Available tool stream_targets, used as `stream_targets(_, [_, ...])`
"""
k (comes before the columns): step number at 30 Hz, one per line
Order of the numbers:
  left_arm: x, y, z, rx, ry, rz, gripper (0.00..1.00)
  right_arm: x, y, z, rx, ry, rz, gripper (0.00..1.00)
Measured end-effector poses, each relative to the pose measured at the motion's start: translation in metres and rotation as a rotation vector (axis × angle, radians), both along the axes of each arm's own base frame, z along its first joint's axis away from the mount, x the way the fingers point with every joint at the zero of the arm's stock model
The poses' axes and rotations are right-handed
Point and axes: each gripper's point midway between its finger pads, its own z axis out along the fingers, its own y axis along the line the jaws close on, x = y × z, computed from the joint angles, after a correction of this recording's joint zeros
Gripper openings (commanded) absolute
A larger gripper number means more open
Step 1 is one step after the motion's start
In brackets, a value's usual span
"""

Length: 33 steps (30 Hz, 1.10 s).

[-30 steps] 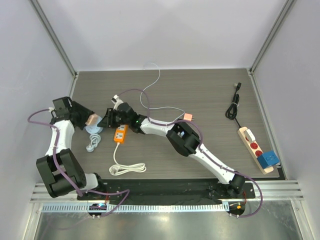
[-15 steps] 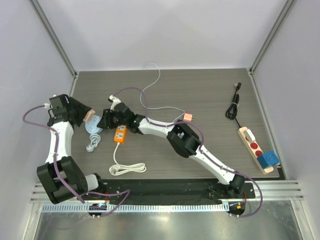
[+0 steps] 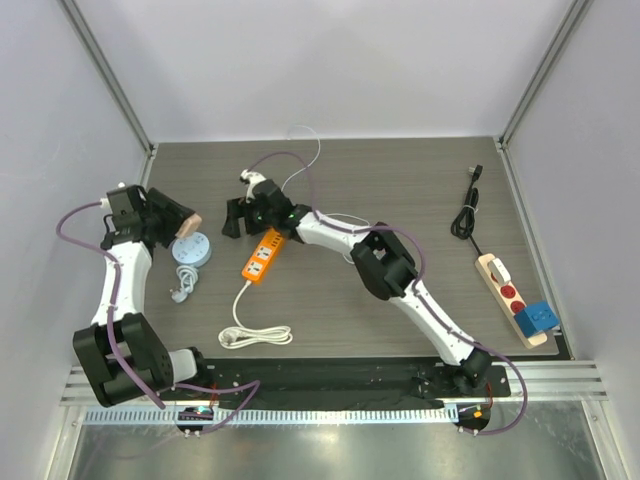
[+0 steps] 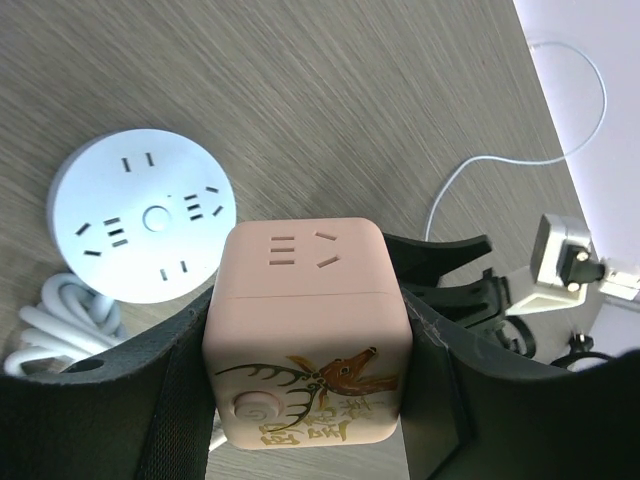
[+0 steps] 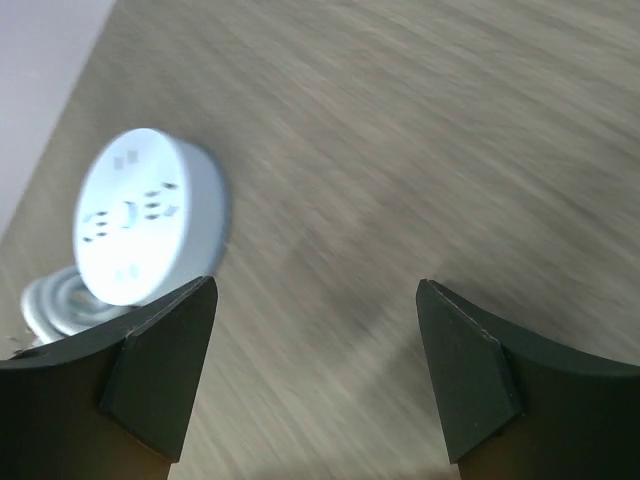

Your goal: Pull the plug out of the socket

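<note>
The dark blue plug sits in the near end of the beige socket at the far right of the table, far from both arms. My left gripper is shut on a pink cube with a deer drawing, held just above and behind a round light-blue socket. My right gripper hangs at the back left of the table, open wide with nothing between its fingers. The plug and socket do not show in either wrist view.
An orange strip lies slanted by the right gripper, its white cable coiled nearer the front. The round light-blue socket lies left of it. The beige strip's black cord is bundled at the back right.
My right gripper opened wide and drew back to the right from the round socket. The orange strip swung right. The left gripper lifted the pink cube a little higher.
</note>
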Motion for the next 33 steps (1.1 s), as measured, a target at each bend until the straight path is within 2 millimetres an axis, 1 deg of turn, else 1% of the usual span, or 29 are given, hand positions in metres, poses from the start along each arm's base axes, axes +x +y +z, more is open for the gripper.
stream_targets(2, [0.002, -0.005, -0.001, -0.007, -0.004, -0.024, 0.0, 0.009, -0.022, -0.003, -0.032, 0.008, -0.026, 0.87])
stream_targets(4, [0.005, -0.011, -0.005, -0.01, 0.004, -0.051, 0.0, 0.011, -0.039, -0.003, -0.059, 0.011, -0.046, 0.88])
stream_targets(7, [0.006, -0.023, -0.013, -0.019, 0.024, -0.1, 0.0, 0.003, -0.055, 0.003, -0.096, -0.007, -0.05, 0.88])
stream_targets(9, [0.006, -0.031, -0.015, -0.021, 0.028, -0.129, 0.0, -0.007, -0.061, 0.015, -0.106, -0.034, -0.04, 0.89])
stream_targets(13, [0.007, -0.04, -0.013, -0.018, 0.022, -0.169, 0.0, -0.027, -0.069, 0.053, -0.054, -0.102, -0.021, 0.9])
stream_targets(16, [0.008, -0.043, -0.011, -0.018, 0.014, -0.187, 0.0, -0.035, -0.068, 0.08, 0.02, -0.15, -0.018, 0.89])
stream_targets(18, [0.01, -0.046, -0.008, -0.015, 0.006, -0.204, 0.0, -0.037, -0.067, 0.089, 0.067, -0.163, -0.022, 0.89])
stream_targets(20, [0.011, -0.05, -0.008, -0.016, 0.003, -0.223, 0.0, -0.038, -0.066, 0.09, 0.098, -0.155, -0.024, 0.89])
stream_targets(25, [0.014, -0.064, -0.006, -0.028, -0.01, -0.278, 0.0, -0.047, -0.071, 0.071, 0.13, -0.089, -0.028, 0.89])
stream_targets(27, [0.014, -0.07, -0.005, -0.032, -0.017, -0.298, 0.0, -0.049, -0.073, 0.066, 0.142, -0.072, -0.035, 0.89])
stream_targets(29, [0.015, -0.073, -0.006, -0.036, -0.019, -0.312, 0.0, -0.052, -0.073, 0.065, 0.17, -0.054, -0.039, 0.89])
stream_targets(33, [0.015, -0.077, -0.009, -0.05, -0.01, -0.327, 0.0, -0.056, -0.07, 0.074, 0.251, -0.025, -0.047, 0.9])
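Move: Gripped in the left hand is the pink plug, already free. The orange strip lies about 16 cm right of that hand, 1 cm nearer the base and some 15 cm below; the round white socket lies only 3 cm left and 2 cm back, 14 cm below. From the empty, open right hand the pink plug is about 10 cm left, 5 cm back and 10 cm higher; the white socket lies 12 cm left and 6 back, the orange strip 7 right and 7 back, both roughly 5 cm lower. Keeping its grip on the pink plug, the left hand carries it about 8 cm right, away from above the white socket towards the orange strip, turning some 20 degrees clockwise. The right hand, still wide open, first draws right, away from the socket, then climbs and pulls back, dipping slightly before the end; it finishes about 7 cm higher with its fingers levelled towards the held plug, not touching it. ##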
